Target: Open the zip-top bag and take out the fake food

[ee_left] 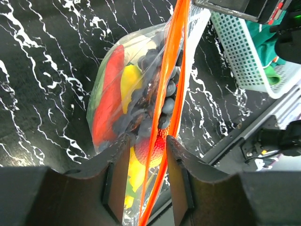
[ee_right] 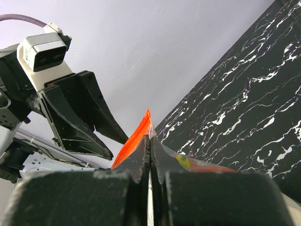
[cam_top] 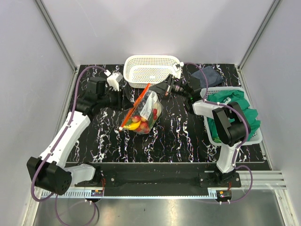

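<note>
The clear zip-top bag [cam_top: 145, 112] hangs above the black table, its orange zip strip [cam_top: 136, 106] running diagonally. Through the plastic I see the fake food: a red pepper [ee_left: 108, 94], a yellow banana [ee_left: 129, 82], dark grapes [ee_left: 155, 94] and a red strawberry [ee_left: 157, 146]. My right gripper [ee_right: 150, 141] is shut on the bag's upper edge beside the orange strip [ee_right: 136, 139]. My left gripper [ee_left: 146, 174] is open, one finger on each side of the zip strip [ee_left: 171, 84], with a gap to both pads. No slider shows.
A white lattice basket [cam_top: 150, 70] stands at the back of the table. At the right a second white basket [cam_top: 254, 136] holds a green cloth [cam_top: 235, 110]. A dark blue cloth [cam_top: 210, 75] lies behind it.
</note>
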### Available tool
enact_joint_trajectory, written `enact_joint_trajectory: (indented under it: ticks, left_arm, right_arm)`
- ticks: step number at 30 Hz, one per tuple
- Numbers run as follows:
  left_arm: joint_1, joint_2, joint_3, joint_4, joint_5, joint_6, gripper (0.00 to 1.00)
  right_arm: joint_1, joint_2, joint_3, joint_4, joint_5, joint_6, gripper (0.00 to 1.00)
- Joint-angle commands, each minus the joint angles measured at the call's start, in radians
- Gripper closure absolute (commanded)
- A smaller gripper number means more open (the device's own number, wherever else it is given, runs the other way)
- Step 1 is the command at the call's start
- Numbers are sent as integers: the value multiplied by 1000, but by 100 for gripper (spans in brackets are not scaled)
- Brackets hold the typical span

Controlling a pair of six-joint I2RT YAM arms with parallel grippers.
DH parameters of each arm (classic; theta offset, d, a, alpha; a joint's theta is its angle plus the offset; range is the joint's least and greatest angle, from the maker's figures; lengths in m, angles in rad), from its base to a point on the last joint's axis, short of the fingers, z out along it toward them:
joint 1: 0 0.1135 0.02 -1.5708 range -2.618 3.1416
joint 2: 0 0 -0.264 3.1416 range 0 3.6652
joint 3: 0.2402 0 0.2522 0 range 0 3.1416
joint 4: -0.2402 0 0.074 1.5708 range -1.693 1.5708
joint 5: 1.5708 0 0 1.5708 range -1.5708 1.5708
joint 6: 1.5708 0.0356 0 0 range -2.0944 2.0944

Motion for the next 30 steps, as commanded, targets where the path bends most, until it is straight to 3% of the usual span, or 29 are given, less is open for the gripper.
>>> enact_joint_trajectory:
  ticks: [1,17,18,19,22,30]
  left_arm:
    - [-18,6,47,76,-62,25,62]
    - [-90,86,-9,126,-91,-11,65]
    - [-92,85,-11,132,-85,-19,67]
    - [-92,83,-12,132,-79,-22,81]
    - [-92,63,-14,123,-102,-50,100]
    - [-92,-101,1,53,-161,-177,100]
  right_arm:
    - [0,-3,50,93,-8,15,100]
    - [3,0,54,96,-15,18,100]
    - [4,0,57,87,-16,15,100]
    - [7,-3,60,80,-16,11,100]
    - [17,-9,69,37,-18,-19,100]
    - [63,7,141,-130,-38,-94,99]
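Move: Just under the left fingertips, about 3 cm below the hand, 1 cm ahead and 2 cm to its right, is the near zip lip. The zip's held end is in the shut right fingers, roughly 9 cm farther out and 9 cm to the right of the left hand, at its height. The bagged food lies some 3 cm back, 6 cm right and 9 cm below. From the right hand, that lip is about 8 cm back, 7 cm left and 3 cm below. Easing down about 3 cm while edging some 2 cm right and a little forward, the half-open left fingers come onto one orange lip of the bag's zip mouth, shut and pinch it, then lift about 2 cm and draw slightly back. The right hand keeps its pinch on the zip's far end, drifting a good centimetre left near the end. ##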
